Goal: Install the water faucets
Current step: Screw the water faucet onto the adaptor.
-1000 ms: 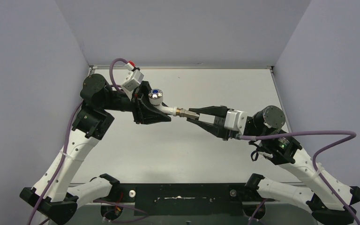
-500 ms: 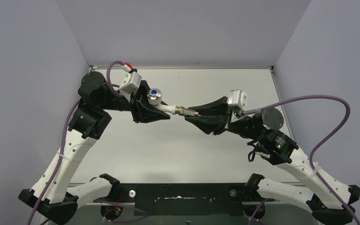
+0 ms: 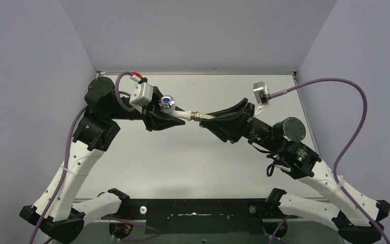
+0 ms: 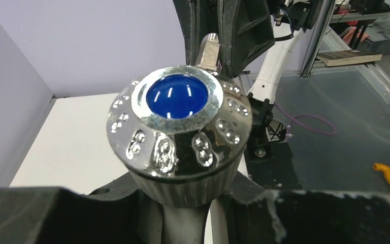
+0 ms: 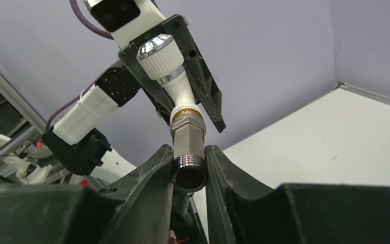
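Note:
A water faucet hangs above the table's middle, between my two grippers. Its white tap body [image 3: 182, 114] carries a round chrome knob [image 3: 167, 102] with a blue dot. My left gripper [image 3: 176, 121] is shut on the white body just under the knob [image 4: 177, 122]. A grey-brass threaded fitting [image 3: 199, 117] sits on the end of the tap's spout. My right gripper [image 3: 206, 120] is shut on that fitting [image 5: 189, 147], both fingers pressed against its threaded end. In the right wrist view the tap body [image 5: 183, 94] runs straight up from the fitting into the left gripper's black fingers [image 5: 205, 91].
The white tabletop [image 3: 183, 162] lies below the held parts, with grey walls at the left, back and right. A purple cable [image 3: 345, 96] arcs from the right wrist camera out over the right side. Both arm bases sit at the near edge.
The right wrist has rolled about the fitting's axis, swinging its camera over toward the far side. The left arm and faucet have shifted only slightly.

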Controlling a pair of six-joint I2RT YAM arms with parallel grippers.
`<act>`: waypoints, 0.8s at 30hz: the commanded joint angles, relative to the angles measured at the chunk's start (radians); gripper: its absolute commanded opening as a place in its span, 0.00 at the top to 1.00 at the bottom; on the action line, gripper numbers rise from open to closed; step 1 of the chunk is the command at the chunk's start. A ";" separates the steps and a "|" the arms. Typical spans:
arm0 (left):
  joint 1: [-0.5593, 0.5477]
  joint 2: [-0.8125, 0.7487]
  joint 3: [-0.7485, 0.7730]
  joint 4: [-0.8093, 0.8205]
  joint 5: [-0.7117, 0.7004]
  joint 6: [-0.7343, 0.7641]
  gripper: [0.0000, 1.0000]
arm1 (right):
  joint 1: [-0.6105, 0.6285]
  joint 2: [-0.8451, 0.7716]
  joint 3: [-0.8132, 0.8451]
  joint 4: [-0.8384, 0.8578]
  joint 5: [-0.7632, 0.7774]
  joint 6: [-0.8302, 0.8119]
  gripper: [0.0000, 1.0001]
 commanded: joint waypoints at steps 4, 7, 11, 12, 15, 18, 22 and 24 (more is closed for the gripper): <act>0.006 -0.007 0.053 0.035 -0.059 0.071 1.00 | 0.002 -0.016 -0.018 0.069 0.119 0.192 0.95; 0.008 -0.005 0.052 0.038 -0.065 0.069 1.00 | 0.002 -0.032 -0.019 0.073 0.123 0.168 0.79; 0.011 -0.004 0.044 0.048 -0.061 0.054 1.00 | 0.002 -0.067 -0.032 0.080 0.128 0.087 0.55; 0.012 -0.004 0.041 0.053 -0.058 0.047 1.00 | 0.002 -0.077 -0.038 0.084 0.128 0.067 0.51; 0.013 -0.001 0.029 0.088 -0.034 -0.003 1.00 | 0.002 -0.111 -0.068 0.115 0.137 0.012 0.42; 0.015 0.003 0.021 0.105 -0.024 -0.061 1.00 | 0.002 -0.135 -0.071 0.129 0.124 -0.070 0.38; 0.016 0.006 0.023 0.110 -0.029 -0.134 1.00 | 0.003 -0.157 -0.031 0.092 0.091 -0.316 0.36; 0.016 0.003 0.022 0.119 -0.040 -0.182 1.00 | 0.002 -0.157 0.006 0.037 0.070 -0.475 0.35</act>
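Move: The right fingers already pinch the outer end of the adaptor, whose middle lies about 2 cm to this hand's left, level with it front to back. The water faucet is some 7 cm to the left and 2 cm farther out, about 1 cm higher. From the left hand, which still holds the faucet between its fingers, the adaptor lies roughly 6 cm to the right and 1 cm back. After another 10 degrees' turn, the right fingers open, free the adaptor and withdraw about 4 cm rightward, rising. ##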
